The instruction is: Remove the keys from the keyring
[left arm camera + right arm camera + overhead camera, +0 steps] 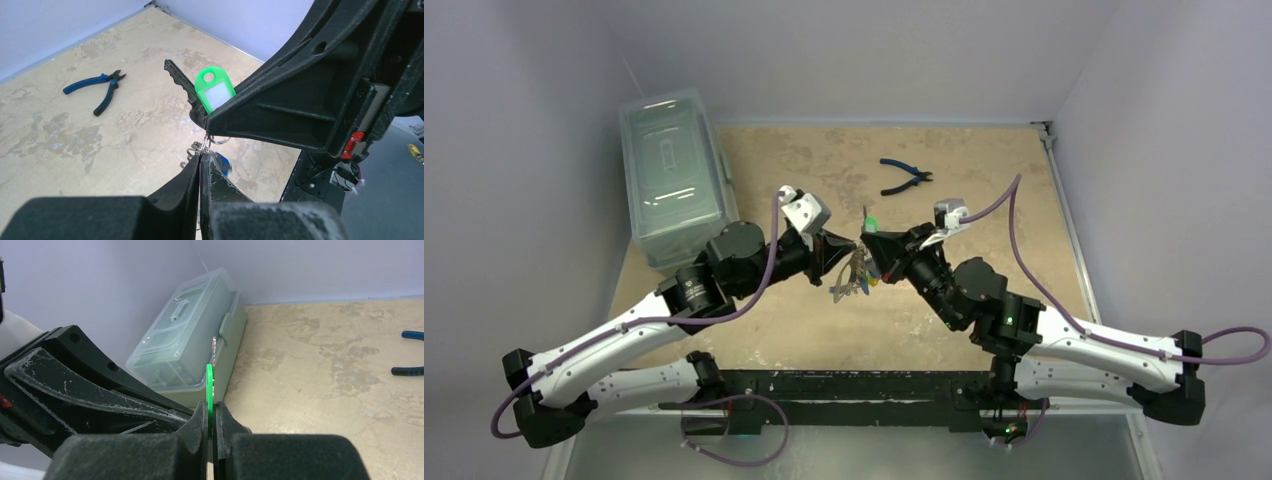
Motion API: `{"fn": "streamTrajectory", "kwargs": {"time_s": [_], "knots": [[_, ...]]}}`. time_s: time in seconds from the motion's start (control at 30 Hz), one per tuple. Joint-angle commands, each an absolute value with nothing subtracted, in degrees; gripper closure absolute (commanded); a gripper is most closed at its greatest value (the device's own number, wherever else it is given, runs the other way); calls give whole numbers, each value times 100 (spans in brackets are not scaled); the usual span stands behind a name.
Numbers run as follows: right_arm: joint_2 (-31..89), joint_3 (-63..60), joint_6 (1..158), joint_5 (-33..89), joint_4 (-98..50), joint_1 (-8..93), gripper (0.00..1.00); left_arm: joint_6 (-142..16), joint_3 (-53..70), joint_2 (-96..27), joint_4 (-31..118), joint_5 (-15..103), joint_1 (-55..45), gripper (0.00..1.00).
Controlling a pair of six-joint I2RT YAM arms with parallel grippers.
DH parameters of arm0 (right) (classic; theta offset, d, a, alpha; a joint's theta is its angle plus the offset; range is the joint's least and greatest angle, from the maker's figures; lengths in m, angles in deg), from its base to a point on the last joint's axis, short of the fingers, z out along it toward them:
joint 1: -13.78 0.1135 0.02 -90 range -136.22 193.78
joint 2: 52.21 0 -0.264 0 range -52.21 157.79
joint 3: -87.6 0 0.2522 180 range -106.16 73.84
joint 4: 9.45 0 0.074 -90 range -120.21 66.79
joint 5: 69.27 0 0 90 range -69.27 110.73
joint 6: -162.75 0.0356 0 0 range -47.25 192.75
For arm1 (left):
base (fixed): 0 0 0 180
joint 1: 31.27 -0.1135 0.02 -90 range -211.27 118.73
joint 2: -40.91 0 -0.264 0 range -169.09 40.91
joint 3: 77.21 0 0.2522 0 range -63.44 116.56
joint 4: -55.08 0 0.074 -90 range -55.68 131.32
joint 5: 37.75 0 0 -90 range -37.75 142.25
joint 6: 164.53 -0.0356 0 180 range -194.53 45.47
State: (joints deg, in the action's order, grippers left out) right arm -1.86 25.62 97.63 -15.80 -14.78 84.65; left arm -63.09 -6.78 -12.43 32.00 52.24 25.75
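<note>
Both grippers meet above the table's middle, holding the key bunch [854,278] in the air. My left gripper [840,258] is shut on the thin silver rim of the keyring [206,145]; its fingertips [192,167] pinch the metal from below. My right gripper [868,240] is shut on the green-tagged key: the green tag [215,91] and dark key blade [179,81] stick up out of its jaws. In the right wrist view the tag [209,385] is edge-on between the pads. A blue tag [224,164] hangs behind the left fingers. The other keys are mostly hidden.
Blue-handled pliers [905,177] lie on the table at the back, right of centre. A clear lidded plastic box [672,175] stands at the back left against the wall. The table's right edge [1069,230] runs beside the right arm.
</note>
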Motion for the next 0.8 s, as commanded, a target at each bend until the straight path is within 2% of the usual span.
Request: {"fn": "streamTrajectory", "kwargs": {"time_s": [0.0,0.53,0.73,0.77], "knots": [[-389,2562,9766,-1847,-1276,8479,100,-6310,-676,-1010,3604,5082,2551,100],[-453,2512,9664,-1922,-1335,8479,100,-6406,-734,-1079,3511,5029,2552,99],[-325,2577,9701,-1868,-1291,8479,100,-6555,-142,-1382,2862,4700,2553,62],[-318,2603,9731,-1857,-1286,8479,100,-6568,-102,-1373,2836,4707,2551,60]]}}
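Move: Your left fingertips are still shut on the keyring's small rings. The green tag, held with a key in the right gripper, lies about 2 cm ahead, 2 cm right and 3 cm above them; the key sits some 3 cm ahead, 1 cm right and 3 cm up. The hanging bunch is roughly straight below by 5 cm. From the right hand, the tag is about 1 cm ahead, level sideways and 1 cm above; the rings are 2 cm left, 1 cm back and 2 cm lower. Keep the left pinch on the rings, lift about 1 cm while easing slightly back, and hold there; then open the left fingers about a third of their range, letting go of the rings as the hand sinks nearly 1 cm. Keep the right gripper shut on tag and key, drawing it about 1 cm right and slightly up, then settling it down a little with the left. ##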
